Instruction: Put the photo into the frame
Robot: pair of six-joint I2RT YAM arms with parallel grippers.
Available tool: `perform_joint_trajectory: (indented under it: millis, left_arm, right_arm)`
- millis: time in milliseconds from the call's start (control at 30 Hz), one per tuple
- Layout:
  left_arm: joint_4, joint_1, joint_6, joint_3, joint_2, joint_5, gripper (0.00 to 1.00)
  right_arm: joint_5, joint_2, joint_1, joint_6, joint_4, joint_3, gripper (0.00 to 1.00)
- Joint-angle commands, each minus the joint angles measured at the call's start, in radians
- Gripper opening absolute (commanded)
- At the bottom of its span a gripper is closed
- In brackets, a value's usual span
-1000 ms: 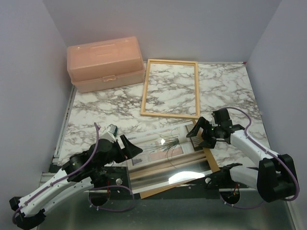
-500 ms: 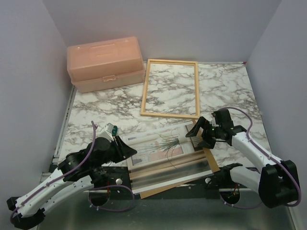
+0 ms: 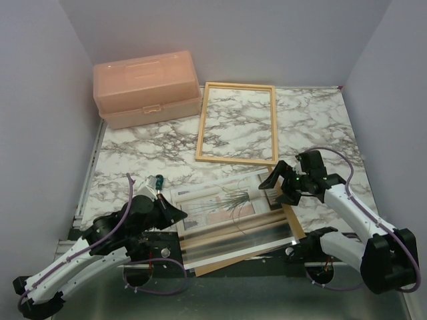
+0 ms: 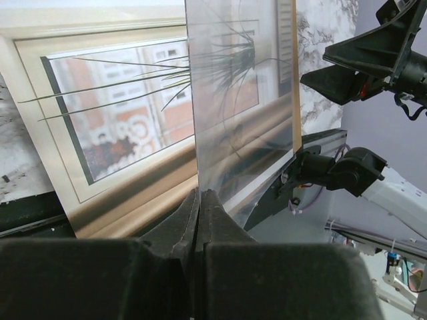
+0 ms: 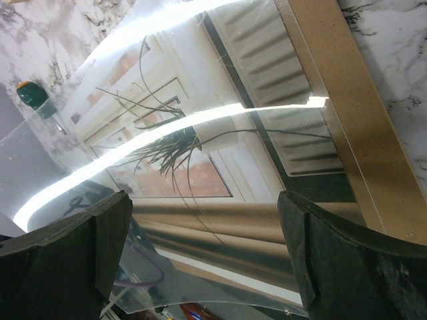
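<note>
The photo (image 3: pixel 210 200) of a spiky plant lies face up near the front of the table, over a brown backing board (image 3: pixel 295 225). A clear glass sheet (image 3: pixel 233 241) covers most of it. My left gripper (image 3: pixel 179 214) is shut on the left edge of that glass sheet (image 4: pixel 240 133), and the photo (image 4: pixel 113 113) shows beside and behind the pane. My right gripper (image 3: pixel 275 189) hangs open above the photo's right end, nothing between its fingers (image 5: pixel 353 260). The light-wood frame (image 3: pixel 237 85) lies empty at the back middle.
A peach toolbox (image 3: pixel 147 87) stands at the back left, next to the frame. The marble table (image 3: pixel 133 160) is walled on three sides. The arm bases and purple cables (image 3: pixel 157 290) sit along the near edge.
My left gripper has closed on the glass sheet's edge and drawn slightly back to the left. The bright glare on the glass has faded. The right gripper has barely moved.
</note>
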Motion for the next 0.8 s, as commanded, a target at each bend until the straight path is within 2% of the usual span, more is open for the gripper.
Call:
perform_joint_trajectory:
  millis: [0,200,400,767]
  left_arm:
    - [0.035,-0.003,-0.016,-0.007,-0.027,-0.025,0.00]
    - [0.115,-0.003,-0.018,-0.012,-0.044,-0.021,0.00]
    - [0.281,-0.002,0.006,-0.022,-0.052,-0.017,0.00]
    - [0.376,-0.001,0.161,0.113,0.092,-0.019,0.00]
  right_arm:
    - [-0.005,-0.036,0.005,-0.013,-0.036,0.046,1.00]
    - [-0.039,-0.090,0.004,-0.004,-0.036,0.064,1.00]
    - [-0.106,-0.140,0.004,0.006,-0.017,0.069,1.00]
    - [-0.229,-0.192,0.004,0.037,0.047,0.075,1.00]
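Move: The left hand already has the clear sheet's left edge pinched; the photo's middle lies below, about 4 cm ahead, 15 cm right and 14 cm down. Green screwdriver: some 16 cm ahead, 10 cm left of that hand; empty wooden frame: about 48 cm ahead, 20 cm right. From the open right hand the photo's middle is about 5 cm back, 14 cm left and 7 cm down, and the backing board's bare right strip is level with it, 8 cm right. Keeping its shut grip on the clear sheet's left edge, the left hand pulls it up and away from the photo, gathering speed to about 6.5 cm, with a smaller drift forward and to the right as its fingers tip upward some 15 degrees. The right hand climbs about as far above the photo's right part, easing left by about 2 cm and tilting its fingers up by a similar angle; its fingers stay wide open, and whether they touch the sheet can't be seen. ##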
